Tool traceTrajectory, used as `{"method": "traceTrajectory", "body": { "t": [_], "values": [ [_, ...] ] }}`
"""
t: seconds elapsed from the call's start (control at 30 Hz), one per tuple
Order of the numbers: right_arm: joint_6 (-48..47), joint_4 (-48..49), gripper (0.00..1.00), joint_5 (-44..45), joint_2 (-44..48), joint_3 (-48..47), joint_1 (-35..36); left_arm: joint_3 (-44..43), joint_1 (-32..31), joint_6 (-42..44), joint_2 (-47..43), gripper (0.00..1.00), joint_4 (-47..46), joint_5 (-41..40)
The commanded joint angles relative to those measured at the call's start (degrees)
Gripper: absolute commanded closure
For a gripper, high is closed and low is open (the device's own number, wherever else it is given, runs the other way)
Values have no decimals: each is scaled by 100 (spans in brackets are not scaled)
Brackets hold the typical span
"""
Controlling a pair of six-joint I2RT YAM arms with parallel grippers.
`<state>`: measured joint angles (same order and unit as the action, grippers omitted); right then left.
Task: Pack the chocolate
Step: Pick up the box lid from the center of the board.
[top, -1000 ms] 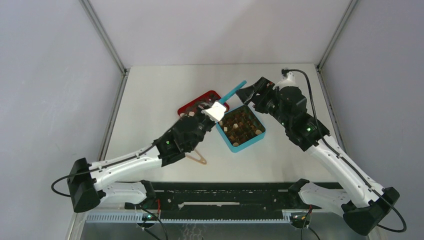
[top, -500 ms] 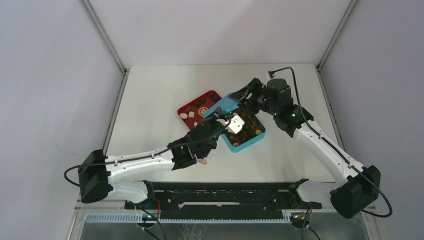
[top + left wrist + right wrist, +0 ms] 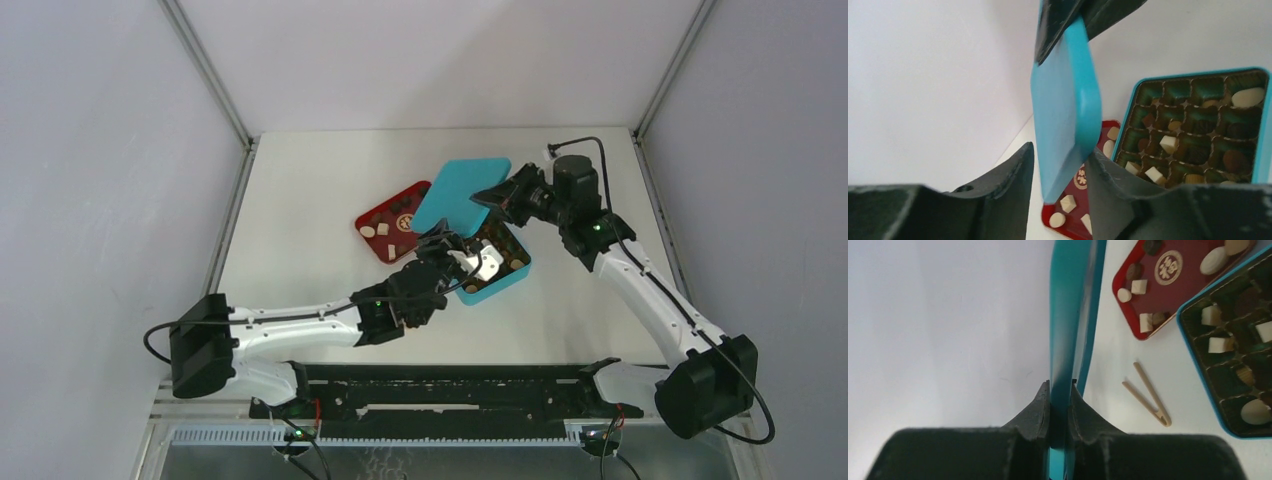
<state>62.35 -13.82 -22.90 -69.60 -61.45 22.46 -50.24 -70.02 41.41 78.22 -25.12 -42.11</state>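
The teal lid (image 3: 460,192) hangs in the air over the far end of the teal box (image 3: 497,290), toward the red tray. My right gripper (image 3: 1059,384) is shut on its edge; the lid (image 3: 1068,315) runs straight up from the jaws. My left gripper (image 3: 1062,150) is open around the lid's lower corner (image 3: 1063,110), which leans on one finger. Chocolate pieces (image 3: 1168,143) sit in the box's grid cells. More chocolate (image 3: 1215,260) lies on the tray (image 3: 1188,295).
Wooden tongs (image 3: 1148,395) lie on the table near the tray and box; in the top view my left arm hides them. Both arms meet at the lid above the box. Grey walls close in the table on three sides.
The right gripper has shut on the lid's edge and the left gripper has opened. The lid swung from edge-on to broadside. The left arm reached further right, toward the box.
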Motion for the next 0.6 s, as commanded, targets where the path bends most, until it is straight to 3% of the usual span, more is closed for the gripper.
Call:
{"method": "traceTrajectory", "body": {
  "t": [0.0,0.27,0.57],
  "values": [
    [-422,306,100,-253,244,114,-576,134,-21,-121,-433,47,-522,-223],
    [-1237,453,100,-1472,8,120,-1559,572,63,-625,-765,27,-410,-213],
    [-2165,677,100,-2712,-610,140,-1820,577,967,-2783,-1398,19,935,899]
  ]
}}
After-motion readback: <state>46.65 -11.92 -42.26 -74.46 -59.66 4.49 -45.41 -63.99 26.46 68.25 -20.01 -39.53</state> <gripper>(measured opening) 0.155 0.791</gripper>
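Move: The open chocolate box lies almost straight under the right hand, which already holds the lid by its right side: about 25 cm down, 1 cm farther out and 2 cm to the right. From that hand the red tray is 11 cm ahead and 18 cm left, the wooden tongs 11 cm back and 20 cm left, both about 27 cm below. From the left hand, the lid's middle is some 6 cm ahead and 2 cm right, about level. The blue lid, still pinched in the right fingers, is carried about 7 cm to the right and 3 cm forward, bringing it over the open box, then lowered some 3 cm. The left fingers, already part-open around its near edge, spread wide and come free; the left hand draws off about 5 cm to the left, rolling its left side down some 15 degrees. ##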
